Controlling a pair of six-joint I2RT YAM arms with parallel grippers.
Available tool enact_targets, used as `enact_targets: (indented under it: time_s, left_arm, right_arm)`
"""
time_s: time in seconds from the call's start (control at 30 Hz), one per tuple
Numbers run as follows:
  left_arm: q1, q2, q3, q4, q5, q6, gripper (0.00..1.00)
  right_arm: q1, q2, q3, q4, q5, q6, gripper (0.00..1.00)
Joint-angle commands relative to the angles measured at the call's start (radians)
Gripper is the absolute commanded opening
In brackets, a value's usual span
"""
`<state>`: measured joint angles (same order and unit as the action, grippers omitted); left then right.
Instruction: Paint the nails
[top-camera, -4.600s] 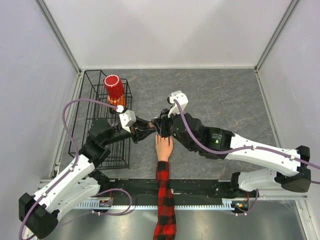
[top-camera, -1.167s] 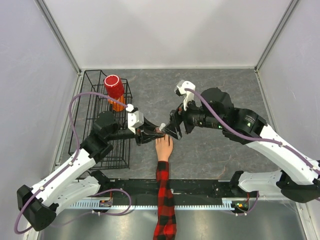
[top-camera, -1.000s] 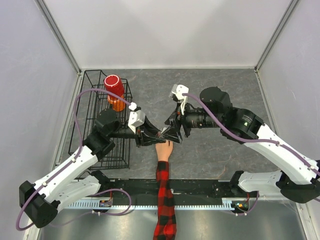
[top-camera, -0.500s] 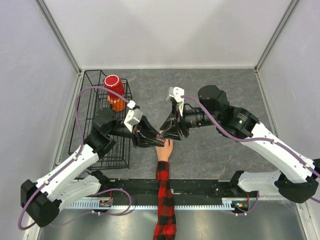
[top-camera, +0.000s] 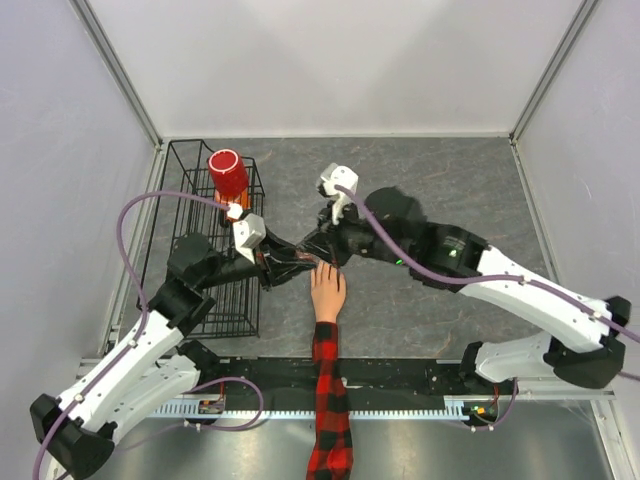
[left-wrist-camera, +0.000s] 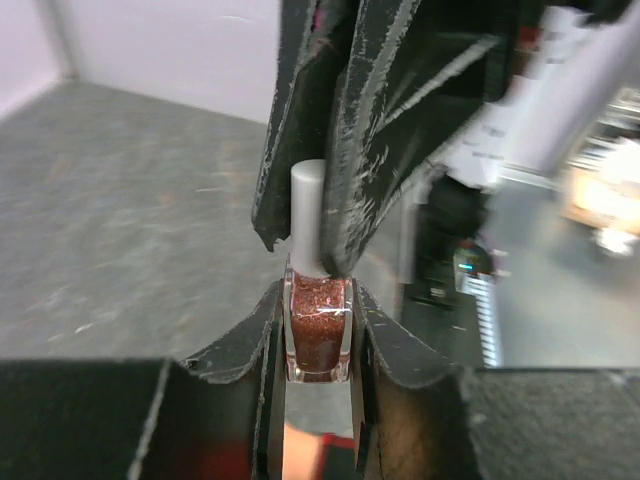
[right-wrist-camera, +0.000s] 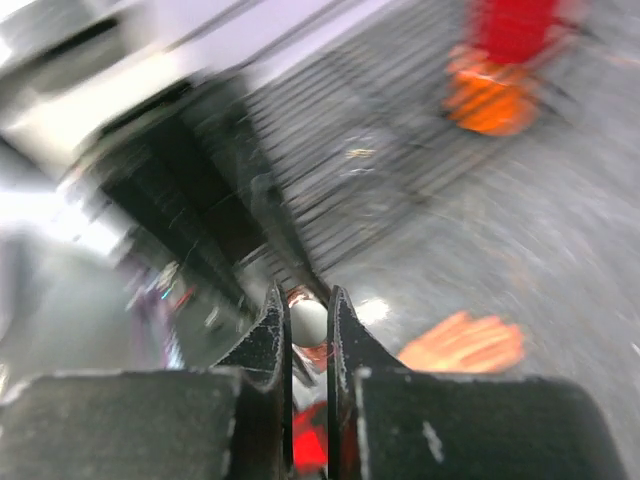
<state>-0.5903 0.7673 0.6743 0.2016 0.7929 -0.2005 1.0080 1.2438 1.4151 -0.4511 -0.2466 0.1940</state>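
The peach mannequin hand lies palm down on the table, its red-and-black plaid sleeve running toward the near edge. Its nails are too small to make out. My left gripper is shut on a small bottle of glittery red-brown polish, held just beyond the fingertips. My right gripper meets it from the right and is shut on the bottle's white cap. The cap also shows in the right wrist view between the fingers of the right gripper. The hand appears blurred there.
A black wire basket stands at the left with a red cup on top of an orange object in it. Grey walls close the table on three sides. The arms' bases sit along the near rail.
Both grippers have shifted slightly up, staying joined at the bottle. Both arms rose, the right one reaching slightly farther left across the table.
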Motion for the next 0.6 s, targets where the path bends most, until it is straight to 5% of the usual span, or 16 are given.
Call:
enact_targets:
  time_s: [0.0, 0.1, 0.17, 0.3, 0.4, 0.43, 0.57]
  left_arm:
    - [0.012, -0.066, -0.024, 0.056, -0.472, 0.148, 0.02]
    - [0.01, -0.069, -0.035, 0.055, -0.505, 0.194, 0.02]
    - [0.01, -0.071, -0.032, 0.047, -0.485, 0.193, 0.02]
    - [0.009, -0.103, -0.058, 0.085, -0.439, 0.193, 0.02]
    - [0.009, -0.103, -0.048, 0.072, -0.428, 0.193, 0.02]
    - [0.009, -0.099, -0.042, 0.065, -0.429, 0.193, 0.02]
    - [0.009, -0.077, -0.024, 0.047, -0.382, 0.184, 0.02]
  right_arm:
    - [0.308, 0.191, 0.186, -0.147, 0.81, 0.38, 0.0]
    - [0.437, 0.389, 0.415, -0.347, 1.036, 0.505, 0.0]
    - [0.439, 0.472, 0.484, -0.408, 1.052, 0.554, 0.0]
    - [0.428, 0.392, 0.36, -0.267, 1.0, 0.552, 0.0]
    - [0.406, 0.364, 0.352, -0.265, 0.94, 0.527, 0.21]
    - [0.4, 0.358, 0.352, -0.268, 0.913, 0.519, 0.37]
    - [0.341, 0.283, 0.344, -0.297, 0.845, 0.46, 0.6]
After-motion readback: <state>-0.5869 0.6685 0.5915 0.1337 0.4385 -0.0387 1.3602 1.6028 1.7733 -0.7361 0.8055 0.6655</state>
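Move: The nail polish bottle stands upright between the left fingers, its white cap some 3 cm above that hand point. The right fingers are already shut on the cap, so for them the cap is right at the hand point and the bottle about 3 cm beneath. From the right hand, the dummy hand lies roughly level fore and aft, 3 cm to the right and 29 cm below; the orange mug is about 15 cm ahead, 16 cm left and 22 cm below. The white cap, still pinched by the right fingers, is twisted clockwise by nearly 50 degrees while the left hand keeps its grip on the bottle and turns it counter-clockwise some 20 degrees. Both hands meanwhile swing together about 5 cm forward and left, then sink about 2 cm; at the end the right fingers spread and let go of the cap. ##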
